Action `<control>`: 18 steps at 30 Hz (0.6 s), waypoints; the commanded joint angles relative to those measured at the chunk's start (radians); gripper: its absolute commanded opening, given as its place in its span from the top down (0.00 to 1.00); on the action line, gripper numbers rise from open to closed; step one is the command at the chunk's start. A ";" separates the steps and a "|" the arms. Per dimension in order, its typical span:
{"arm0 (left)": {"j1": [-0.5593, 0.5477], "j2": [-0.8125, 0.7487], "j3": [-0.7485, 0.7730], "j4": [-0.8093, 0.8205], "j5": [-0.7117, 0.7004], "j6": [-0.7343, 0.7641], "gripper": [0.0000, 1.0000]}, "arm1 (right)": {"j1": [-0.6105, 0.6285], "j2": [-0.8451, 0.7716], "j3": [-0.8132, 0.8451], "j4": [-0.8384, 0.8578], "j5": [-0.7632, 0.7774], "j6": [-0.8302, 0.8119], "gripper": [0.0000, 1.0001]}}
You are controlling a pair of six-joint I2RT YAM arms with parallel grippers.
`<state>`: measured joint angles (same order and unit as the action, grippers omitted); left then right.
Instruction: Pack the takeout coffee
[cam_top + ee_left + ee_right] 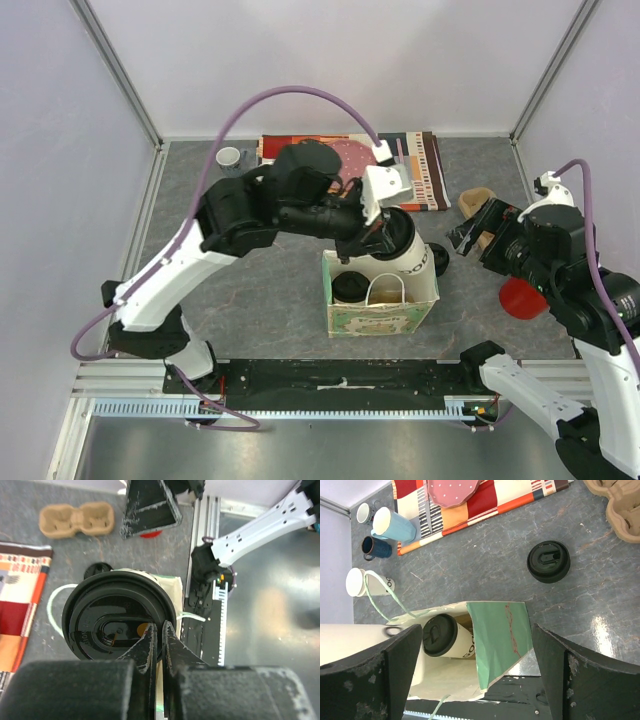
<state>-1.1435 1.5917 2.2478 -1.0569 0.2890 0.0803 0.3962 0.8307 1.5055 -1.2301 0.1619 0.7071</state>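
A green-and-cream paper bag (pixel 385 318) stands open near the front middle. One cream cup with a black lid (pixel 350 288) leans inside it, also in the right wrist view (pixel 440 635). My left gripper (pixel 375 238) is shut on the rim of a second lidded cup (pixel 408 255), held tilted over the bag's right side. In the left wrist view the fingers (pixel 150 642) pinch that lid's (pixel 115 625) edge. A loose black lid (pixel 438 262) lies right of the bag. My right gripper (pixel 462 235) is open and empty, right of the bag (pixel 500 640). An unlidded cream cup (pixel 365 582) shows beside the mugs.
A striped cloth (pixel 420 175) with a pink dotted plate (pixel 345 155) lies at the back. A cardboard cup carrier (pixel 478 200) sits back right. A red round object (pixel 520 297) lies under the right arm. Light blue (pixel 395 525), navy (pixel 372 547) and white (pixel 229 157) mugs stand back left.
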 commanded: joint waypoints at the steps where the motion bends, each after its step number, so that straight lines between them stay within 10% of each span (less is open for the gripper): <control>1: -0.024 0.057 0.010 -0.058 -0.066 -0.047 0.98 | -0.002 -0.010 -0.005 -0.014 0.027 0.008 0.02; 18: -0.116 0.189 0.004 -0.132 -0.200 -0.100 0.98 | -0.002 0.015 -0.005 -0.023 0.014 -0.026 0.02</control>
<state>-1.2247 1.7779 2.2448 -1.1904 0.1101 0.0109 0.3962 0.8501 1.5036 -1.2442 0.1665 0.6910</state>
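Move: The open paper bag that the held, lidded coffee cup is going into has its middle about 2 cm to the right of my left hand, 1 cm ahead and roughly 30 cm below. The cup already packed in it sits about 5 cm to my left hand's left, level fore and aft. The loose black lid lies some 17 cm right and 13 cm ahead. From my right hand, the bag is about 15 cm left, 5 cm back and 22 cm lower. Still pinching the lidded cup at its rim, I lower my left hand about 10 cm into the bag's mouth, over the free space beside the packed cup, drifting some 3 cm to the right. On the way I tip the fingers about 20 degrees further downward, swinging the cup more upright, and keep them shut. ##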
